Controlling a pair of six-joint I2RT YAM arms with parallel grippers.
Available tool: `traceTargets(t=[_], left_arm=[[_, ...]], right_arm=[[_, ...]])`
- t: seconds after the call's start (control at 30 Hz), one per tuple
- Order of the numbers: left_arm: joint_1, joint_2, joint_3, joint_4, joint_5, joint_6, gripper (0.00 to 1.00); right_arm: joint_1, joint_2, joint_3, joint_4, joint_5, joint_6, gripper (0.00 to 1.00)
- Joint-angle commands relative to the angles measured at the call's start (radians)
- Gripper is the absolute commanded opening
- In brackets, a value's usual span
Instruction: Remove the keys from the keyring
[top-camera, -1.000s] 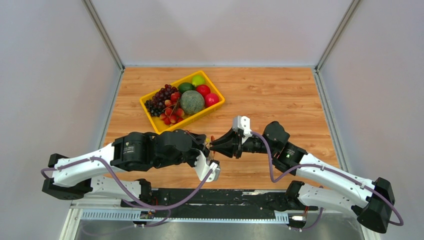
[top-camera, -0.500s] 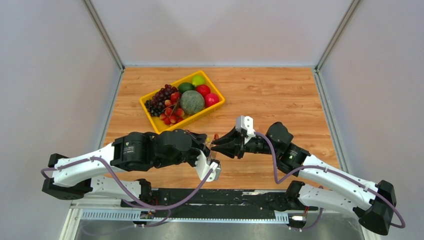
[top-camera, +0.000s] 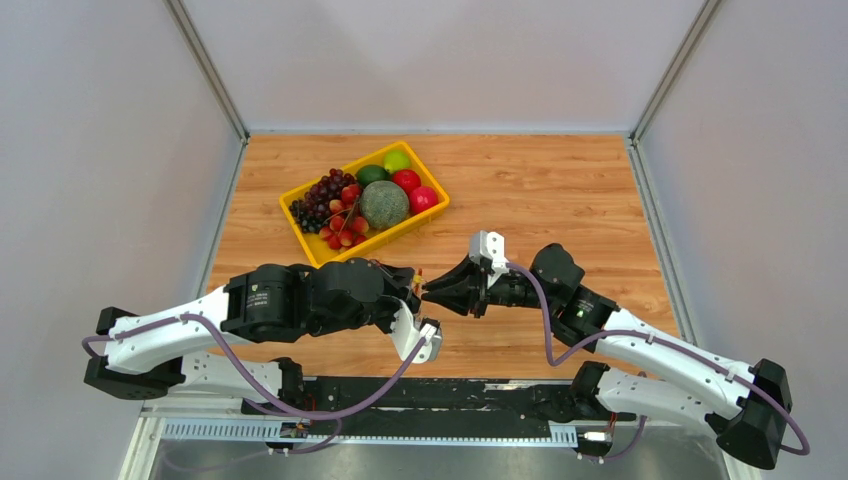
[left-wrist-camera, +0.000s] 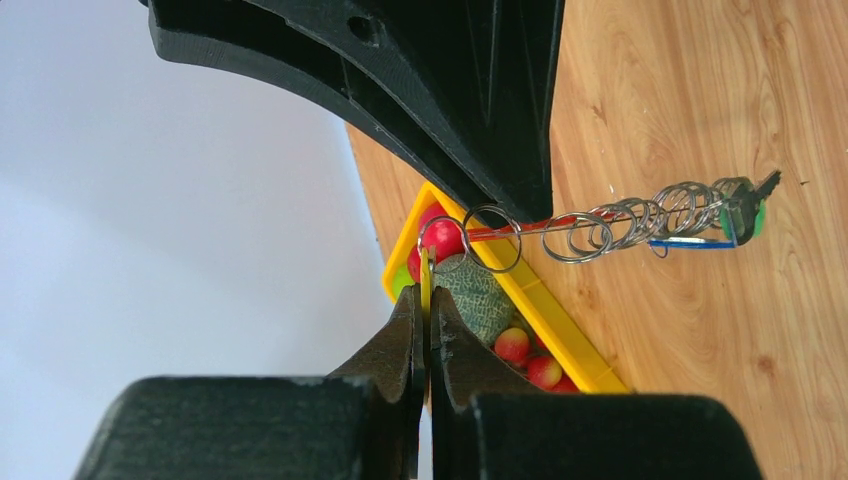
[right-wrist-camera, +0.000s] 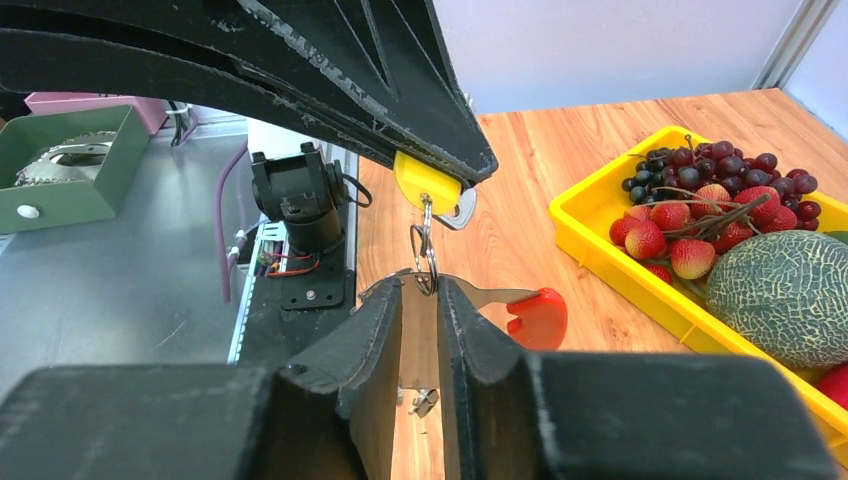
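Observation:
My left gripper (left-wrist-camera: 427, 295) is shut on the yellow-headed key (left-wrist-camera: 425, 272), seen edge-on between its pads. From that key the keyring (left-wrist-camera: 620, 215), a chain of silver rings, runs toward the table. It ends in green, blue and black keys (left-wrist-camera: 742, 205). My right gripper (right-wrist-camera: 428, 292) faces the left one tip to tip (top-camera: 424, 286). Its jaws stand a narrow gap apart, wider than the top ring (right-wrist-camera: 427, 262) between their tips. The yellow key (right-wrist-camera: 422, 180) hangs just above, and the red tag (right-wrist-camera: 538, 317) sticks out to the right of the fingers.
The yellow fruit tray (top-camera: 400, 228), with melon, grapes, strawberries and apples, sits just beyond the grippers; its rim (right-wrist-camera: 620, 270) lies left of the right gripper. The arm base and wiring (right-wrist-camera: 300, 200) and a green box (right-wrist-camera: 70, 160) lie off the table's near edge.
The right arm has drifted slightly to the right and its gripper has shifted a little at the ring. The red tag shows less from above. The left gripper stays shut on the yellow key.

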Motion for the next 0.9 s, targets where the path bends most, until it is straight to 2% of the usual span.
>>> traceTargets(t=[0.0,0.2,0.27,0.87], left_arm=[[-0.010,-0.017,0.003,0.053,0.007,-0.014,0.00],[-0.013,-0.015,-0.003,0.053,0.016,-0.025,0.00],[-0.013,-0.016,-0.005,0.054,0.016,-0.028,0.00],[-0.015,-0.133,-0.131,0.138,0.042,-0.121,0.00]], right_arm=[[0.001,0.000,0.042,0.029,-0.018,0.011,0.21],[0.001,-0.010,0.040,0.030,-0.012,0.018,0.12],[0.001,-0.013,0.038,0.030,-0.010,0.020,0.01],[0.001,-0.146,-0.016,0.030,0.073,0.048,0.00]])
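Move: The small ring linked to the yellow key sits between the right hand's parted fingertips, about 1 cm to the left of the hand point and level with it; from the left hand it is some 2 cm to the right, 2 cm lower and 1 cm ahead. The yellow key, still in the left fingers, is about 3 cm left of the right hand and 3 cm above, straight across. Below the right hand hangs the red-ended keyring, its middle roughly 5 cm down and 1 cm ahead. The small ring between the right fingertips is pinched as they close fully from a narrow gap. The right hand then lifts about 2.5 cm while drawing nearly 2 cm to the right, away from the yellow key. The left hand keeps its pinch on that key and eases about 1 cm each down, back and to the left, tipping its fingers slightly up. ##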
